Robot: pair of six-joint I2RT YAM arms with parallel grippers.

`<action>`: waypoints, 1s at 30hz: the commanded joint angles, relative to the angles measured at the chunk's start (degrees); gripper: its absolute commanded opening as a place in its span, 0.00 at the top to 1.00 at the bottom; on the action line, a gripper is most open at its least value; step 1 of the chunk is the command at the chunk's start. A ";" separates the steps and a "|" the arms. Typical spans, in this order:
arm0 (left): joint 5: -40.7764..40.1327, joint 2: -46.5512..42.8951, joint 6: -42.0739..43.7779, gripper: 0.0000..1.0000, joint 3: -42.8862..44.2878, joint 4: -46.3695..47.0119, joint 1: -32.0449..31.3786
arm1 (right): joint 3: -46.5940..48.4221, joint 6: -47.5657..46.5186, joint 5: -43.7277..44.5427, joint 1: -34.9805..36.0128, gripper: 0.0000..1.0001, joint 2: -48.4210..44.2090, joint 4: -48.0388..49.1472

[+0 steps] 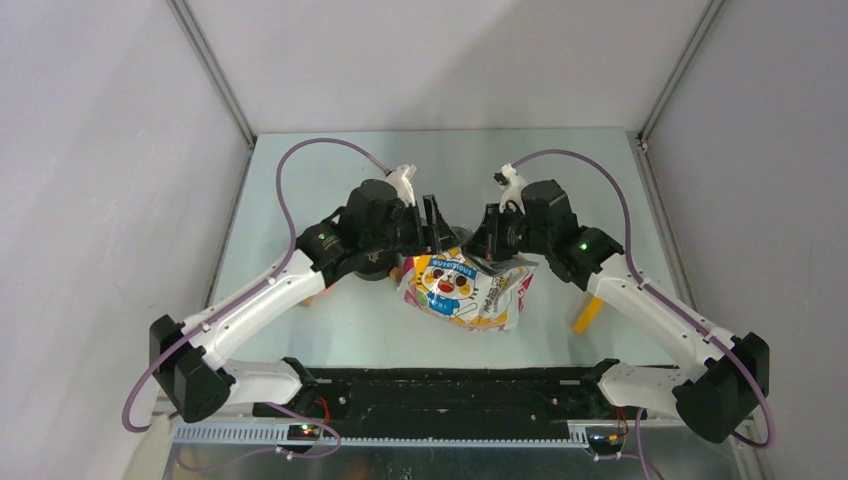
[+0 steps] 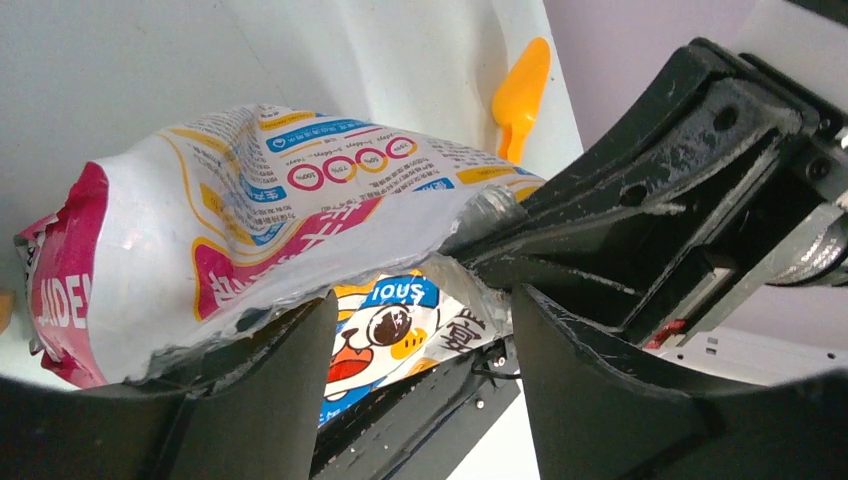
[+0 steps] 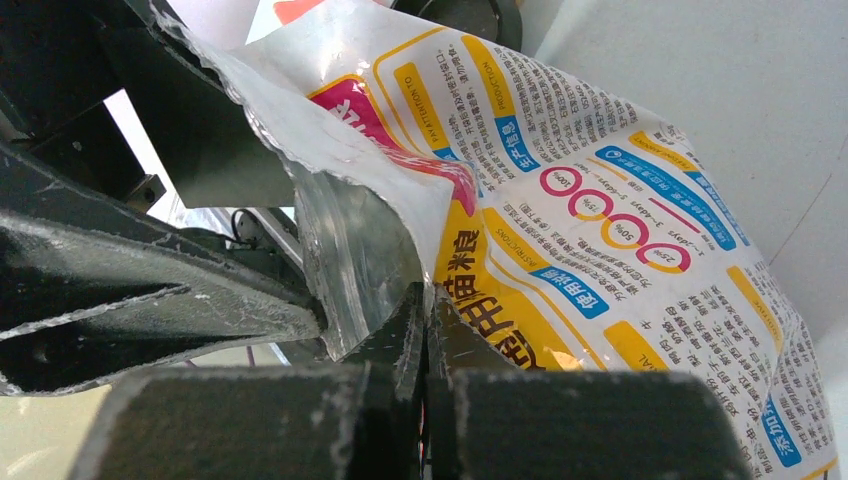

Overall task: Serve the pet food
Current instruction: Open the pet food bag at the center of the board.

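Observation:
A white-and-yellow bag (image 1: pixel 465 290) printed with a cartoon cat is held upright mid-table, its torn silver-lined mouth facing up. The bag (image 3: pixel 600 220) has one lip of that mouth pinched in my right gripper (image 3: pixel 428 300), which is shut on it. My left gripper (image 2: pixel 420 300) is open at the mouth: the bag's back panel (image 2: pixel 250 220) rests above its left finger, and the cat-printed front panel shows between the fingers. In the top view both grippers, left (image 1: pixel 437 225) and right (image 1: pixel 487 240), meet at the bag's far edge. The pet food is hidden.
A yellow plastic scoop (image 1: pixel 587 315) lies on the table right of the bag, beside the right arm; the scoop (image 2: pixel 520 95) also shows beyond the bag. A dark round object (image 1: pixel 375 265) sits partly hidden under the left arm, with a small orange item (image 1: pixel 318 295) next to it.

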 commanded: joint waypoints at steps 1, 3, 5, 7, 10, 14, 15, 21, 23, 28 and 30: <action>-0.33 3.45 -1.07 0.31 3.41 -0.05 -0.82 | 0.82 0.73 -3.61 1.56 1.00 -1.83 7.13; -0.37 4.34 -1.33 0.32 4.09 0.14 -0.98 | 0.79 -0.41 -2.47 2.57 1.00 -2.09 6.97; -0.58 4.98 -1.49 0.33 4.74 0.18 -1.40 | 0.84 -1.04 -1.08 3.50 1.00 -2.18 6.53; -1.21 5.69 -1.40 0.34 5.82 -0.57 -1.98 | 0.78 -1.14 -1.05 3.77 1.00 -2.32 6.33; -2.65 7.54 -1.32 0.39 7.71 -2.16 -2.51 | 0.80 -1.41 -0.58 4.07 1.00 -2.95 6.46; -4.92 10.42 -0.47 0.70 10.27 -5.99 -3.35 | 0.40 -1.55 0.92 4.15 1.00 -4.20 6.35; -5.50 11.01 -0.20 0.82 10.80 -7.00 -3.65 | 0.13 -1.35 1.43 3.95 1.00 -4.47 6.42; -6.75 10.66 3.14 1.00 11.50 -7.64 -4.34 | -0.04 -0.85 10.37 1.40 1.00 -6.39 5.40; -7.27 10.32 4.53 1.00 12.38 -7.95 -4.38 | 0.31 -1.65 18.52 0.82 1.00 -6.97 3.95; -8.33 11.46 7.98 1.00 16.92 -9.83 -4.24 | 3.35 -4.05 39.49 -3.17 1.00 -7.07 -1.58; -7.98 13.23 9.54 1.00 19.46 -10.78 -4.13 | 3.96 -4.54 43.93 -5.55 1.00 -7.04 -2.90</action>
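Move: My empty left hand is going for the rim of the bag's mouth, about 2 cm ahead, 3 cm to the right and 1 cm below. The bag's body sags some 5 cm back, 4 cm right and 13 cm below that hand; the black bowl stands about 14 cm left, 3 cm ahead, 24 cm down. From my right hand, which already pinches the rim, the left's spot is roughly 2 cm ahead and 2 cm left, level. I ease my left hand right and forward about 3 cm into the torn mouth's edge and shut its fingers from some three-quarters open, pinching the front rim close to my right fingers. My right hand keeps its pinch almost in place, then swings off to the right and forward by about 7 cm, turning some 20 degrees clockwise, drawing its piece of rim away from the left hand. ##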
